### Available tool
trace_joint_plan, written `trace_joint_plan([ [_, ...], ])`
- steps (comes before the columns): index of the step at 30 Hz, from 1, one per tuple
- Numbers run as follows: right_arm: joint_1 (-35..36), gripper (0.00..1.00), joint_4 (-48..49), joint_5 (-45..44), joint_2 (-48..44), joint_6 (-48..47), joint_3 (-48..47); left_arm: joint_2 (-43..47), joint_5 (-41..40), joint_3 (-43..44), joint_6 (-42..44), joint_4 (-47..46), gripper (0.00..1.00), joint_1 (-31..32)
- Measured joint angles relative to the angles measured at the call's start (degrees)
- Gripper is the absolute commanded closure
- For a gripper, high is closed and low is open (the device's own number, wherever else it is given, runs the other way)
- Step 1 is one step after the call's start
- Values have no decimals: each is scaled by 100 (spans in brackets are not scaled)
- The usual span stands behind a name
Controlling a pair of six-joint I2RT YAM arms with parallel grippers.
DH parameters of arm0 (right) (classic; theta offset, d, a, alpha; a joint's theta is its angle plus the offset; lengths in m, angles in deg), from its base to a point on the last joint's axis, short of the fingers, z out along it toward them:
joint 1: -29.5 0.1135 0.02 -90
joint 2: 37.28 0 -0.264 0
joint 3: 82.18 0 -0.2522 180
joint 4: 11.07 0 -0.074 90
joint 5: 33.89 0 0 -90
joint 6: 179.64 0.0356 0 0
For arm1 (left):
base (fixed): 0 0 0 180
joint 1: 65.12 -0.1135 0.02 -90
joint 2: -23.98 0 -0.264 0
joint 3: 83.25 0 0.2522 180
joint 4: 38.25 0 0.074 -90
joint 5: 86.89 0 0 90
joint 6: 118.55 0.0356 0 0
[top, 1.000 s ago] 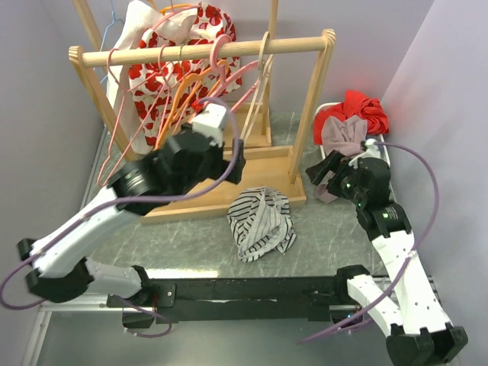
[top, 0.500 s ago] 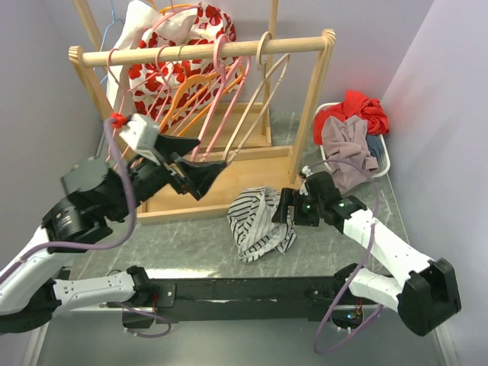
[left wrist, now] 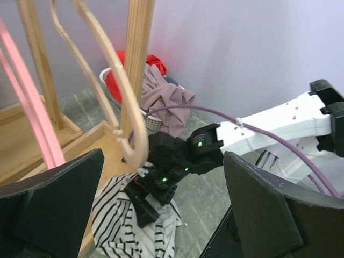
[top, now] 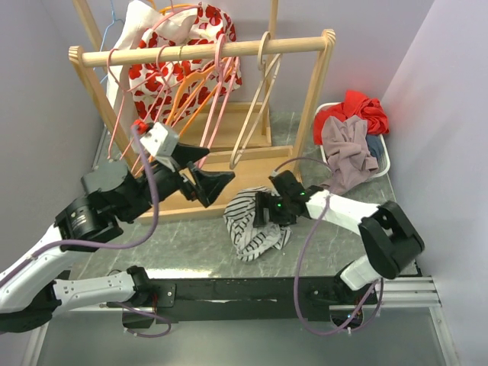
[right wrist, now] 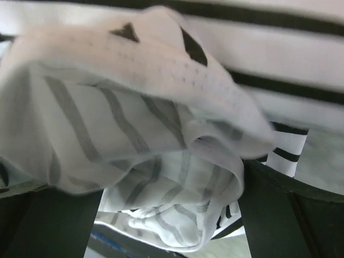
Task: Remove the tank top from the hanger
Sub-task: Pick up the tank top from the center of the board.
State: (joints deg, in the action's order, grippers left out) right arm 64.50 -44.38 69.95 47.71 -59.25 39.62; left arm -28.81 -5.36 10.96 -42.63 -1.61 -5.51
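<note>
The black-and-white striped tank top [top: 250,229] lies crumpled on the table in front of the rack base, off any hanger. It also shows in the left wrist view [left wrist: 110,223] and fills the right wrist view [right wrist: 161,123]. My right gripper [top: 263,207] is pressed down into it, jaws wide apart with folds of the cloth between them [right wrist: 161,215]. My left gripper [top: 204,171] is open and empty, held in the air in front of the rack, near a bare beige hanger [top: 255,114] that also shows in the left wrist view [left wrist: 121,102].
A wooden clothes rack [top: 206,50] holds several bare pink, orange and beige hangers, with a red-and-white floral garment [top: 156,72] at the back. A white basket [top: 381,162] of red and mauve clothes stands at the right. Walls close in on both sides.
My right arm has swung left from the basket and lowered its gripper onto the striped top. My left gripper has risen a little, staying open.
</note>
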Motion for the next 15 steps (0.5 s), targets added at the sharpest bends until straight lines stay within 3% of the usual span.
trace_joint_plan([
  [4, 439, 4, -33, -470, 638, 48, -614, 286, -101, -149, -11, -17, 1, 0],
  [5, 551, 13, -57, -610, 798, 76, -776, 313, -129, -149, -9, -42, 1, 0],
  [6, 643, 40, -79, -743, 929, 105, -918, 326, -160, -149, -9, -72, 1, 0],
  [8, 756, 66, -46, -1008, 1078, 173, -1027, 345, -195, -144, -7, -105, 1, 0],
  [9, 791, 85, -2, -1121, 1123, 236, -1010, 343, -201, -144, -4, -114, 1, 0],
  [10, 796, 94, 59, -1163, 1123, 328, -964, 341, -201, -144, 0, -116, 1, 0],
  [11, 798, 100, 131, -1182, 1115, 411, -903, 341, -201, -144, 4, -118, 1, 0],
  [15, 800, 100, 282, -1335, 914, 767, -664, 317, -197, -146, 15, -131, 1, 2],
])
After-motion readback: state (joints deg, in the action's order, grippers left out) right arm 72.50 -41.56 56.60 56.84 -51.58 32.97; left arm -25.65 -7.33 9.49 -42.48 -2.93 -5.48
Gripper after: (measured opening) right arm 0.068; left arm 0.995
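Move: The striped tank top lies crumpled on the board right under the open right gripper, its middle about 2 cm to that hand's left, 1 cm back and 2 cm below the fingertips. The wooden tray of the rack is centred roughly 10 cm ahead and 10 cm left of the right hand, and the white basket of clothes some 18 cm ahead and 21 cm to its right. From the left hand, high up, the tank top is about 45 cm below, 4 cm ahead and 5 cm right. With its wide-open fingers already down at the striped cloth, the right hand pushes on to its left through the tank top, about 4 cm, drifting 2 to 3 cm forward and sinking nearly 2 cm towards the board. As that sweep runs out the fingers shut almost fully and pinch a fold near the tank top's right side, and the hand then stays low with only a slight wrist turn, not yet lifting. ##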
